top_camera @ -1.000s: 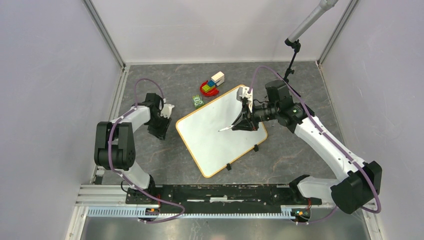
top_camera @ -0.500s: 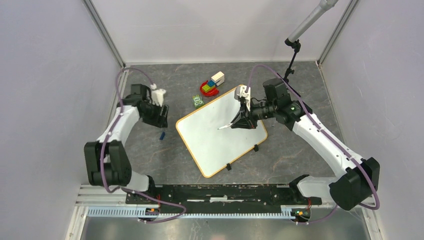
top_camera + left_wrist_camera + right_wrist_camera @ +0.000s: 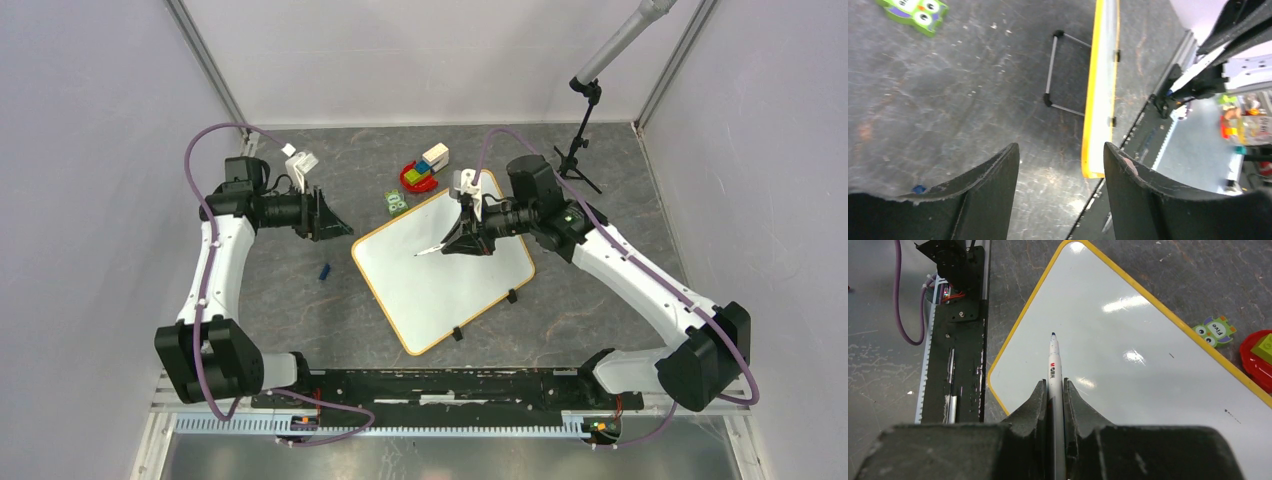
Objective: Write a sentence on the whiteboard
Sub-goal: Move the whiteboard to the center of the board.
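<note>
The whiteboard stands tilted and turned diagonally mid-table, white with a yellow rim. Its surface is blank, and no sentence shows on it. My right gripper hangs over the board's far half, shut on a white marker. The marker's dark tip points at the board's middle; I cannot tell whether it touches. My left gripper hovers left of the board, open, with nothing between its fingers. From there the whiteboard shows edge-on. A small blue cap lies on the table below that gripper.
A green owl card and a red toy with blocks sit just beyond the board's far edge. A black tripod stand is at the back right. Two black clips are on the board's near-right edge. The arms' base rail runs along the front.
My left gripper opened and swung up and back, leaving the small blue cap on the table. My right gripper carried the marker leftward over the board.
</note>
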`<action>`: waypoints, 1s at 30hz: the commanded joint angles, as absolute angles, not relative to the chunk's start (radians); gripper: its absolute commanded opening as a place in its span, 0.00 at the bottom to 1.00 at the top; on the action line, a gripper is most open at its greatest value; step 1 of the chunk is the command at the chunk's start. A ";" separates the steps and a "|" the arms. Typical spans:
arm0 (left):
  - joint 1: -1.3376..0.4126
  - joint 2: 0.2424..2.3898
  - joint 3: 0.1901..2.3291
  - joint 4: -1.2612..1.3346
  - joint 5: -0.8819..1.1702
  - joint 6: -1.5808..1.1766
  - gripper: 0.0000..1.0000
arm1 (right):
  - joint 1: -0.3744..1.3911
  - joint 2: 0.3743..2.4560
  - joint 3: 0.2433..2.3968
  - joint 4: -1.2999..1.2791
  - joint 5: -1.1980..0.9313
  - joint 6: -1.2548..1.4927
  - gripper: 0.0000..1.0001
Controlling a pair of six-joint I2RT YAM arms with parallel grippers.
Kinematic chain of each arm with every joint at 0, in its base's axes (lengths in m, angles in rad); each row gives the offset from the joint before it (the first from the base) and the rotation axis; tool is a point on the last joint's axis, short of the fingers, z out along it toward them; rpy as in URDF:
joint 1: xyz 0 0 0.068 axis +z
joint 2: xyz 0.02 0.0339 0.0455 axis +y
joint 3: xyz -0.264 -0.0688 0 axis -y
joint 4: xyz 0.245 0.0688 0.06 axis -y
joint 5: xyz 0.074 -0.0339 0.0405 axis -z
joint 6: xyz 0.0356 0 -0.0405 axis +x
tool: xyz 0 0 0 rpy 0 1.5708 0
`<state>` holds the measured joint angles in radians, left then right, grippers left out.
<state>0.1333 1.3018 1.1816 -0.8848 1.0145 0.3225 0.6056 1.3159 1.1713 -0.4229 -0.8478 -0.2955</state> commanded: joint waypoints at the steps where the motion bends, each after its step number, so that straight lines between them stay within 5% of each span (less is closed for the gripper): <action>1: 0.105 1.341 1.167 -1.001 1.141 0.426 0.66 | 0.607 1.307 1.217 -0.376 -0.842 -0.285 0.00; 7: 0.046 1.379 1.179 -1.026 1.141 0.458 0.53 | 0.607 1.295 1.215 -0.402 -0.850 -0.301 0.00; 17: -0.084 1.497 1.257 -1.028 1.076 0.472 0.08 | 0.607 1.283 1.223 -0.448 -0.865 -0.333 0.00; 30: -0.213 1.617 1.337 -1.028 1.014 0.489 0.03 | 0.607 1.267 1.201 -0.488 -0.874 -0.359 0.00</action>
<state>-0.1547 1.5726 1.3174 -1.0176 1.0660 0.4244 0.6067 1.3029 1.1767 -0.4889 -0.8558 -0.3431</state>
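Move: The whiteboard's raised left corner is close to my open left hand: about 4 cm to the right, 3 cm back and 3 cm lower. The board's middle lies some 27 cm right, 2 cm back and 12 cm down; the owl toy is roughly 19 cm ahead, 12 cm right and 20 cm below. From my right hand, which holds the marker, that corner is about 24 cm left, level fore and aft, and 5 cm lower. I bring my left hand right, back and slightly down onto the whiteboard's raised left corner, shutting my fingers on its yellow rim. Keeping that pinch, I drag the corner about 4 cm farther right and a touch forward, the hand having turned some 20 degrees clockwise overall and tipped a little down. ##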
